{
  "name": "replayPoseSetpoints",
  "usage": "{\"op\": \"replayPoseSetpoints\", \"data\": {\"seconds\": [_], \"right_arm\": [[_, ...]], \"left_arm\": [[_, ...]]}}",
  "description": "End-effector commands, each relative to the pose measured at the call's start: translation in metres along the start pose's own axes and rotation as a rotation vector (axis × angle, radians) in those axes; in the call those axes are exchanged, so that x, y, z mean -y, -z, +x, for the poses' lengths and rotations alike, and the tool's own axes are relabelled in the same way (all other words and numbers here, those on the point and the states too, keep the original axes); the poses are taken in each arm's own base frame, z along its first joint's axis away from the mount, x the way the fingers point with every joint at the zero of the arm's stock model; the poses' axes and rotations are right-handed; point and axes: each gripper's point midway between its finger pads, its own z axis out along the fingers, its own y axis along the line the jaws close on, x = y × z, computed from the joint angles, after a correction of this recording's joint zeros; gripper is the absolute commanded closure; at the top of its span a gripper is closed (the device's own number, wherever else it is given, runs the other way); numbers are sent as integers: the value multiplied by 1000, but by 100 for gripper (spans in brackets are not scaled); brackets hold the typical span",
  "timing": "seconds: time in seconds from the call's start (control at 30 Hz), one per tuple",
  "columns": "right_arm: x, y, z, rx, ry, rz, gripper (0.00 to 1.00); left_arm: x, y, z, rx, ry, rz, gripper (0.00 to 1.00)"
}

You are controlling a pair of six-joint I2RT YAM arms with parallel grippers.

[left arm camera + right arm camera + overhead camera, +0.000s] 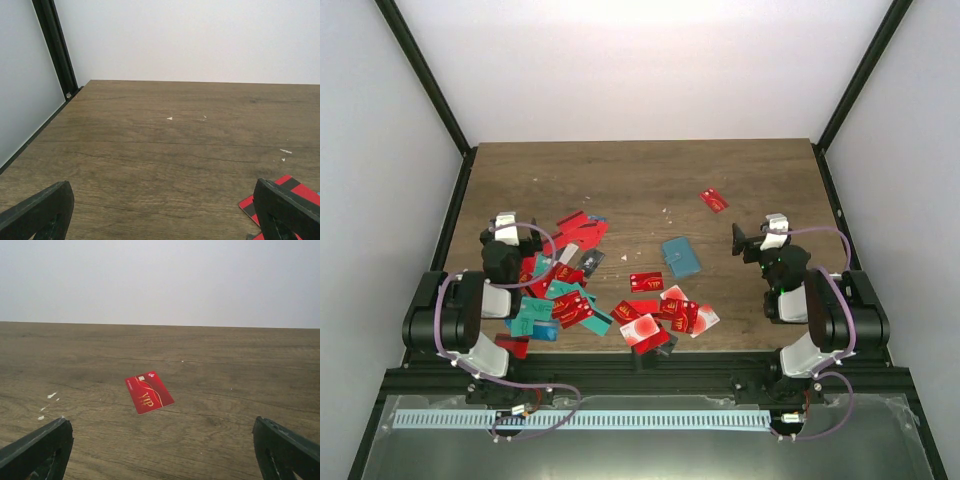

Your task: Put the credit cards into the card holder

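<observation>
Many credit cards (570, 295), mostly red with some teal, lie scattered over the left and near middle of the wooden table. One red card (714, 200) lies alone at the far right; the right wrist view shows this red card (149, 392) flat ahead of the fingers. The teal card holder (681, 256) lies closed right of centre. My left gripper (504, 228) hangs open at the left edge of the pile, with a red and black card (287, 192) by its right finger. My right gripper (757, 240) stands open and empty, right of the card holder.
Black frame posts (455, 130) and pale walls close in the table on three sides. Bare wood (640, 175) fills the far half of the table. A few white specks (170, 118) dot the wood.
</observation>
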Motion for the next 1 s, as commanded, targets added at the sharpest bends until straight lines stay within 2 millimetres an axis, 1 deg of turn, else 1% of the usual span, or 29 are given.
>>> {"op": "replayPoseSetpoints", "data": {"seconds": [0.0,0.17,0.23,0.27,0.33,0.4,0.43,0.47,0.5,0.57,0.6,0.63,0.67,0.7,0.73,0.77,0.8,0.83,0.87,0.9,0.93,0.97], "right_arm": [[0,-3,-13,40,14,-1,0],[0,-3,-13,40,14,1,0],[1,-4,-13,37,13,1,0],[4,-5,-14,40,8,22,0],[12,-6,-18,39,-8,68,0],[15,-10,-28,25,-17,92,0],[17,-13,-34,1,-31,105,0],[19,-16,-41,-23,-54,116,0],[19,-18,-52,-32,-77,118,0],[13,-20,-79,-40,-108,82,0],[10,-18,-96,-30,-141,69,0],[11,-14,-106,-28,-210,84,0],[17,-9,-114,-23,-324,126,0],[24,-4,-113,-46,-427,183,0],[26,0,-116,-56,-492,201,0],[17,1,-121,-71,-499,154,0],[8,2,-122,-96,-495,104,0],[1,1,-120,-131,-508,74,0],[-5,0,-115,-183,-532,51,0],[-14,0,-110,-230,-542,5,0],[-23,-1,-103,-274,-551,-37,0],[-31,-1,-95,-316,-565,-79,0]], "left_arm": [[4,-2,-10,34,-5,17,0],[4,-3,-10,34,-4,17,0],[-4,-3,-13,36,11,-28,0],[-8,-2,-19,44,21,-53,0],[-8,-2,-30,26,15,-62,0],[-9,-2,-48,22,18,-81,0],[-10,1,-60,36,41,-89,0],[-11,6,-77,62,82,-94,0],[-11,8,-86,66,111,-92,0],[-10,14,-106,74,177,-83,0],[-11,16,-114,73,222,-86,0],[-12,18,-114,41,254,-91,0],[-11,20,-120,26,291,-86,0],[-11,22,-120,4,343,-92,0],[-15,25,-116,-29,415,-119,0],[-18,28,-111,-54,489,-137,0],[-16,29,-107,-77,522,-118,0],[-9,30,-103,-110,531,-72,0],[0,30,-100,-149,533,-22,0],[13,31,-95,-203,537,46,0],[20,30,-87,-253,546,73,0],[33,32,-76,-320,570,127,0]]}}
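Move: The blue card holder lies about 20 cm to the left of my right hand, level with it fore and aft and some 12 cm below. From that hand, the lone red VIP card is about 16 cm ahead and 9 cm left, and the single red card is 8 cm back and 29 cm left. From my left hand the holder is roughly 45 cm right and 2 cm back, and the upper red cards are 6 cm ahead and 19 cm right. After a brief hold, I swing both empty hands up off their low resting pose, well clear of the cards and holder: my left climbs about 16 cm and sinks back some 3 cm, while my right ends about 15 cm up and slightly forward. Both wrists roll over 20 degrees in mirror fashion, my left hand's left side dropping and my right hand's left side rising; all fingers stay wide open. ##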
